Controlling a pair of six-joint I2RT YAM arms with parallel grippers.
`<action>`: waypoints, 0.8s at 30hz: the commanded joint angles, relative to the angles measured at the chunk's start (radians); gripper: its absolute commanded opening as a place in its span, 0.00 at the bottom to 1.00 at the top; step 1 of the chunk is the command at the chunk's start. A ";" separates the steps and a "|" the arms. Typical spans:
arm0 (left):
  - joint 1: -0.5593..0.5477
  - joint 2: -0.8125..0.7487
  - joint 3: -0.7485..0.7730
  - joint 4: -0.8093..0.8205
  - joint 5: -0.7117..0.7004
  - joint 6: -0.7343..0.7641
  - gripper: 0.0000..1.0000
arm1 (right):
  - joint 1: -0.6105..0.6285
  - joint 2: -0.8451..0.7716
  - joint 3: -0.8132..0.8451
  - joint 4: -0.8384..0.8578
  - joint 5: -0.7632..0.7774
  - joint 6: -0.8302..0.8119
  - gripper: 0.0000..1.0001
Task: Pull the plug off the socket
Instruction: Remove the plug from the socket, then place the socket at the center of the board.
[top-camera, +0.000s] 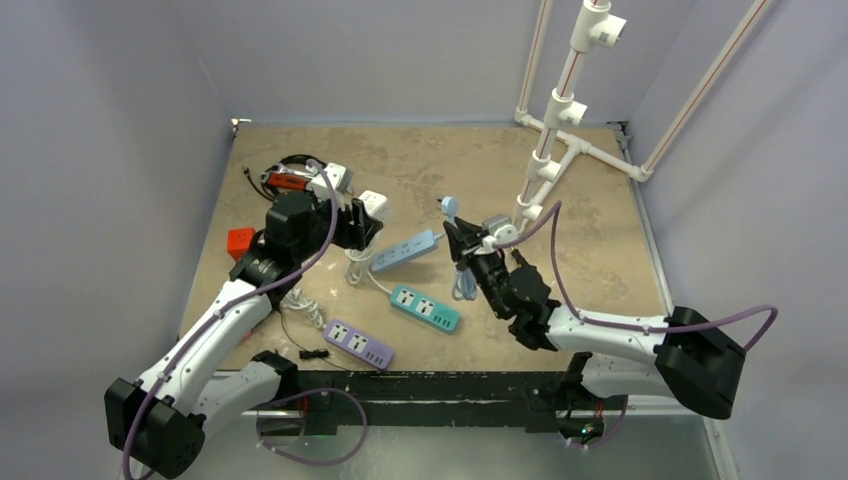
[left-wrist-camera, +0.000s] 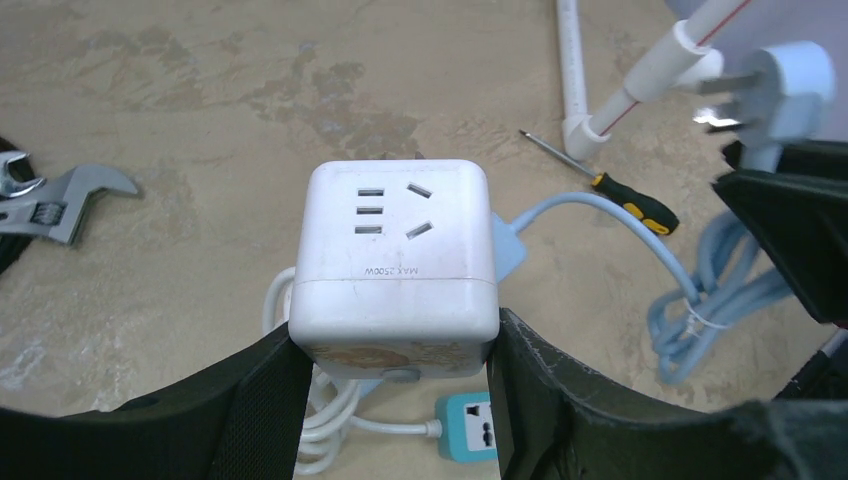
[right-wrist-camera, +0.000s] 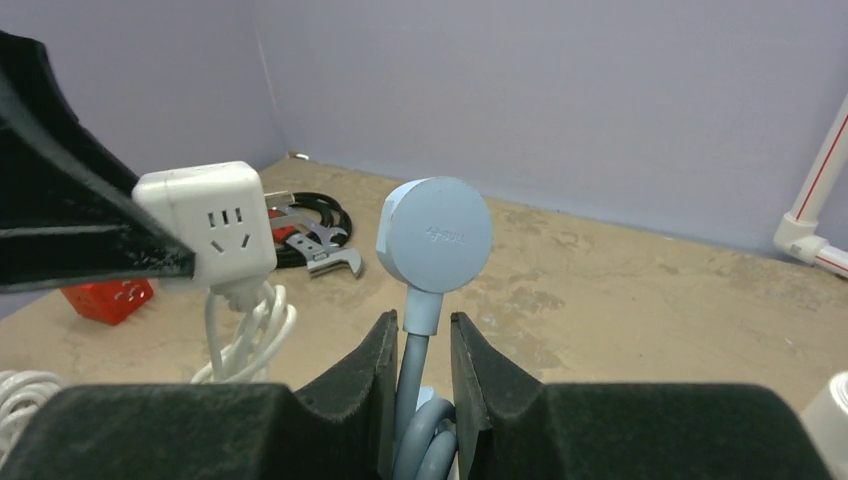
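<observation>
A white cube socket (left-wrist-camera: 398, 250) hangs above the table, clamped by its lower sides in my left gripper (left-wrist-camera: 395, 350); its outlet face shows nothing plugged in. The round light-blue plug (right-wrist-camera: 438, 235) stands free in the air, a gap away from the socket (right-wrist-camera: 210, 225). My right gripper (right-wrist-camera: 418, 335) is shut on the plug's neck and cord just below the head. From above, the plug (top-camera: 449, 206) and right gripper (top-camera: 462, 238) are right of the socket (top-camera: 373, 205) and left gripper (top-camera: 360, 222). The plug's prongs (left-wrist-camera: 720, 100) point toward the socket.
On the table lie a blue power strip (top-camera: 405, 250), a teal one (top-camera: 425, 307) and a purple one (top-camera: 358, 343). A red box (top-camera: 240, 241), a wrench (left-wrist-camera: 60, 200), a screwdriver (left-wrist-camera: 630, 200) and a white pipe frame (top-camera: 560, 130) stand around. Coiled blue cord (left-wrist-camera: 710, 290) hangs below the plug.
</observation>
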 joint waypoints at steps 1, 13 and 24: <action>0.003 -0.064 -0.003 0.165 0.175 0.035 0.00 | -0.001 0.057 0.196 -0.028 0.045 -0.015 0.00; 0.001 -0.116 -0.019 0.273 0.412 0.028 0.00 | -0.181 0.370 0.651 -0.222 -0.085 -0.004 0.00; -0.027 -0.097 -0.024 0.307 0.542 0.032 0.00 | -0.223 0.692 1.007 -0.422 -0.502 -0.084 0.00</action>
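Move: My right hand already holds the light-blue plug, free of the socket; the open table I carry it towards lies roughly 20 cm ahead, 15 cm left and 24 cm down. From that hand the blue strip is about 12 cm ahead, 18 left, 22 down, and the white socket 4 ahead, 15 left, 2 below. From my left hand, still gripping that socket, the plug is about 17 cm right, 1 ahead and 5 higher. I swing the freed plug forward by some 17 cm with my right hand, rising about 7 cm at first, then sinking and curving left, out past the far side of the white socket with cord and bundle in tow. My left hand keeps hold of the socket and draws back, up and right, about 5 cm each way, turning some 25 degrees clockwise; both grips stay as they are. ##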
